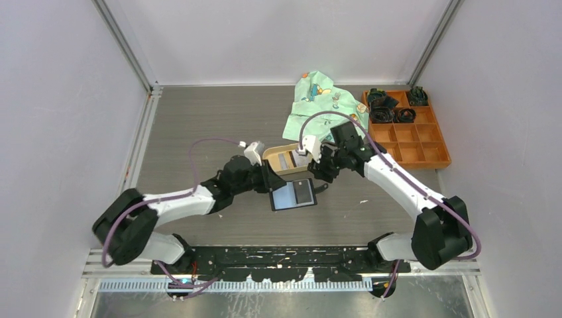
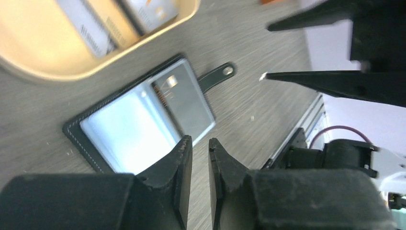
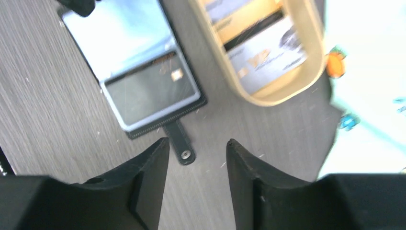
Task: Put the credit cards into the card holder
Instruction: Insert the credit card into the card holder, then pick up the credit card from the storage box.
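Observation:
The black card holder (image 1: 295,194) lies open and flat on the table, its snap tab (image 3: 180,143) pointing toward my right gripper. A dark grey credit card (image 3: 153,93) with a gold chip sits in one half; the other half (image 2: 127,129) shines pale blue under glare. Two more pale credit cards (image 3: 268,52) (image 2: 88,28) lie in the tan tray (image 1: 273,154) just behind the holder. My left gripper (image 2: 200,141) hovers over the holder's back left corner, fingers a narrow gap apart and holding nothing. My right gripper (image 3: 197,143) hangs above the tab, open and empty.
A patterned green cloth (image 1: 318,99) lies crumpled behind the tray. At the back right stands an orange compartment box (image 1: 424,149) with black items in its far cells. Both arms meet over the table's middle, fingertips close together.

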### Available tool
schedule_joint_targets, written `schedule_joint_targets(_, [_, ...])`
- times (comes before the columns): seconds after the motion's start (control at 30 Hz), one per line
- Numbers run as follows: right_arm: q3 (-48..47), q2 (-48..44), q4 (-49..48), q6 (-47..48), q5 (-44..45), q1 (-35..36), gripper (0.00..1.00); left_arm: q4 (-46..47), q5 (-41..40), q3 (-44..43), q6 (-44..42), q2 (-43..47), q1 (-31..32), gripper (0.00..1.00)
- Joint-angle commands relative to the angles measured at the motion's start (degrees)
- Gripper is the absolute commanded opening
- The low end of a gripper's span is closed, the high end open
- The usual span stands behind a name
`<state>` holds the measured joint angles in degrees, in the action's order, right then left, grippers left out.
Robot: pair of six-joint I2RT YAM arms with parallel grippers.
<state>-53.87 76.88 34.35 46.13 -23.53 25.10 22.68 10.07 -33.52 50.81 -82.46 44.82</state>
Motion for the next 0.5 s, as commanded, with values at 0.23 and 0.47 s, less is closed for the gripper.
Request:
schedule_joint_targets(0.23, [-23.7, 10.8, -1.1, -31.6, -6.8, 0.2, 0.72, -8.7, -10.5, 3.8, -21.0, 25.2, -5.5, 0.79])
schedule_joint_targets(0.47, [-26.2, 19.1, -7.0, -52.0, 3.5, 0.2, 0.74, -13.0, -8.6, 5.9, -23.9, 33.3, -7.6, 0.91])
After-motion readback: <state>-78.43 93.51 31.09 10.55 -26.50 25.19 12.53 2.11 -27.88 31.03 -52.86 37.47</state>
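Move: Nothing is in my fingers. The VIP card in the tray lies about 10 cm ahead of my right hand, 8 cm to its left and 10 cm below. The tray's middle is roughly 10 cm ahead and 12 cm left. The open card holder, with the black card already in it, lies some 3 cm back and 10 cm left. From my left hand, the VIP card is about 13 cm ahead and 5 cm right, and the holder 1 cm ahead and 3 cm right. I swing my right hand up and forward-left, about 8 cm forward and 7 cm left, to above the near side of the tray; it climbs, then begins to sink at the end, turning clockwise some 25 degrees as the fingers spread wider. Meanwhile my left hand clears the card holder, rising and drawing away left about 9 cm, fingertips tilting up and opening wide. ##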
